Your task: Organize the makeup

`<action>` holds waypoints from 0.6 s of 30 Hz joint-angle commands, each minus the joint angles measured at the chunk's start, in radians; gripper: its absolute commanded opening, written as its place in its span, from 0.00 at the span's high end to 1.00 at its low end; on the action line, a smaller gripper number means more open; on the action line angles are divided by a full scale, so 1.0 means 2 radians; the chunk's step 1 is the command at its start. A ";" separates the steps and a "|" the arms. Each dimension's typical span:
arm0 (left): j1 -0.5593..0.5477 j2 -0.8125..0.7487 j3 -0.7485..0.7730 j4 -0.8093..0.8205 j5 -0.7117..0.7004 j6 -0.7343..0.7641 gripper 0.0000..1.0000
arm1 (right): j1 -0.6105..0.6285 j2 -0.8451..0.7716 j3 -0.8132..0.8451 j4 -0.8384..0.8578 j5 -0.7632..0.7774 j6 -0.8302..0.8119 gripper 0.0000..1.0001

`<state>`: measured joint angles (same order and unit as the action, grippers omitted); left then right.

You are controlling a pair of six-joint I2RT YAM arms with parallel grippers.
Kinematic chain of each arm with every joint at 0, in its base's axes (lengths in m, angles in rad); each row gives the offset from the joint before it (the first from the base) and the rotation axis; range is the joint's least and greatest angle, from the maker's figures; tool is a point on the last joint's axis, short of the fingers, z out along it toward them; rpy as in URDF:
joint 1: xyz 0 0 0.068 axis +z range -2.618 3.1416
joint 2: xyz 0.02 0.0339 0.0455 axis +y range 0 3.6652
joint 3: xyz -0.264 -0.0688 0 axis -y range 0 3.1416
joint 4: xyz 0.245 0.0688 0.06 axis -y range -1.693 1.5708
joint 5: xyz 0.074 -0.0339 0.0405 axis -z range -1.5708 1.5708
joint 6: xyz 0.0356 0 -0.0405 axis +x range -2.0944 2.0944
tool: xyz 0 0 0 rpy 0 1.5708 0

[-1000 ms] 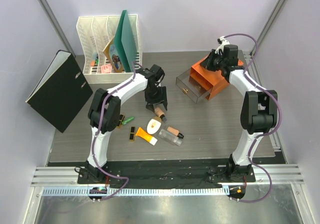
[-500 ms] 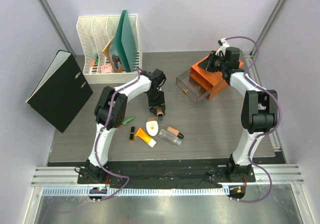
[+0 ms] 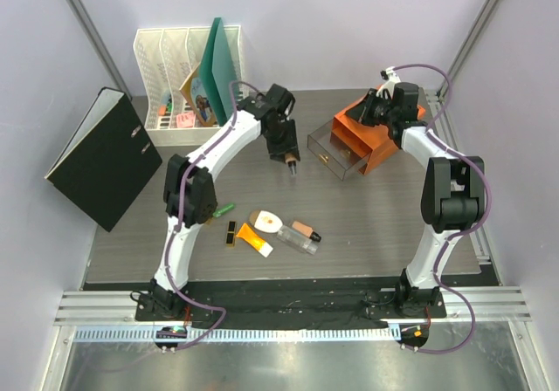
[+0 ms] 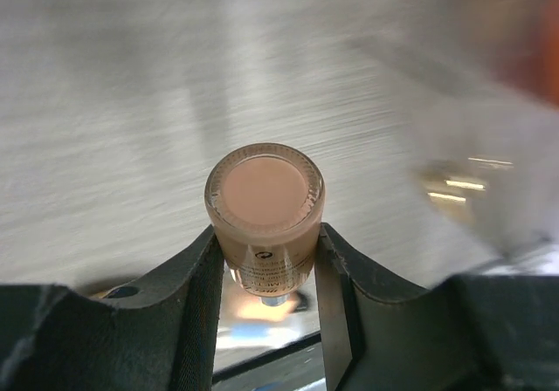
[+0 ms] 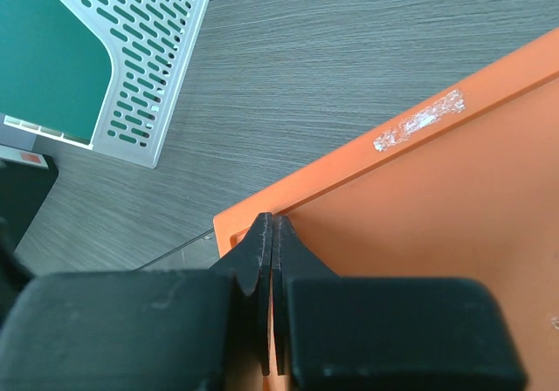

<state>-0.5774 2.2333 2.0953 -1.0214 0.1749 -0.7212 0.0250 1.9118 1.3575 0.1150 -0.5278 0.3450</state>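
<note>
My left gripper (image 3: 286,153) is shut on a peach bottle (image 4: 265,203), held off the table just left of the clear drawer (image 3: 334,151) that stands pulled out of the orange drawer box (image 3: 382,142). The bottle's round base faces the left wrist camera, with the fingers (image 4: 194,277) pressed on both sides. More makeup lies near the table's front: a white oval compact (image 3: 266,221), an orange tube (image 3: 253,236), a second peach bottle (image 3: 303,230), a clear bottle (image 3: 299,245), a black-gold lipstick (image 3: 231,232) and a green tube (image 3: 224,209). My right gripper (image 5: 273,227) is shut and empty, its tips over the orange box's top corner (image 5: 419,199).
A white file rack (image 3: 188,77) with a green folder (image 3: 223,64) stands at the back left. A black binder (image 3: 105,155) leans at the left edge. The rack's perforated side (image 5: 140,68) shows in the right wrist view.
My left gripper closed on the peach bottle beside the compact and carried it up and back toward the open drawer. The right arm has stayed put.
</note>
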 commanded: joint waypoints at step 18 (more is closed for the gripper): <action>-0.018 0.051 0.147 0.302 0.198 -0.162 0.82 | 0.004 0.080 -0.057 -0.199 0.034 -0.019 0.99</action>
<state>-0.5919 2.2875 2.3405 -0.5388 0.5041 -0.9493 0.0235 1.9236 1.3521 0.1345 -0.5446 0.3561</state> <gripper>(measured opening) 0.422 0.016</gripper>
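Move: The foundation bottle is already pinched in the left hand; the open clear drawer it is bound for lies about 12 cm to this hand's right, 2 cm ahead and some 2 cm lower. The orange organizer's middle is roughly 20 cm right, 8 cm ahead and 3 cm lower; the white sponge is 15 cm back, 5 cm left and 9 cm lower. From the right hand the drawer lies some 8 cm back, 3 cm left and 6 cm lower. Up and to the right, with a little forward, the left hand carries the bottle about 15 cm higher and 11 cm across, until it is above the open drawer, the climb levelling off at the end. The wrist swings the fingers from pointing down towards the right by some 40 degrees, the grip unchanged. The right hand stays put, shut fingertips still resting on the organizer's top at its front-left corner. ##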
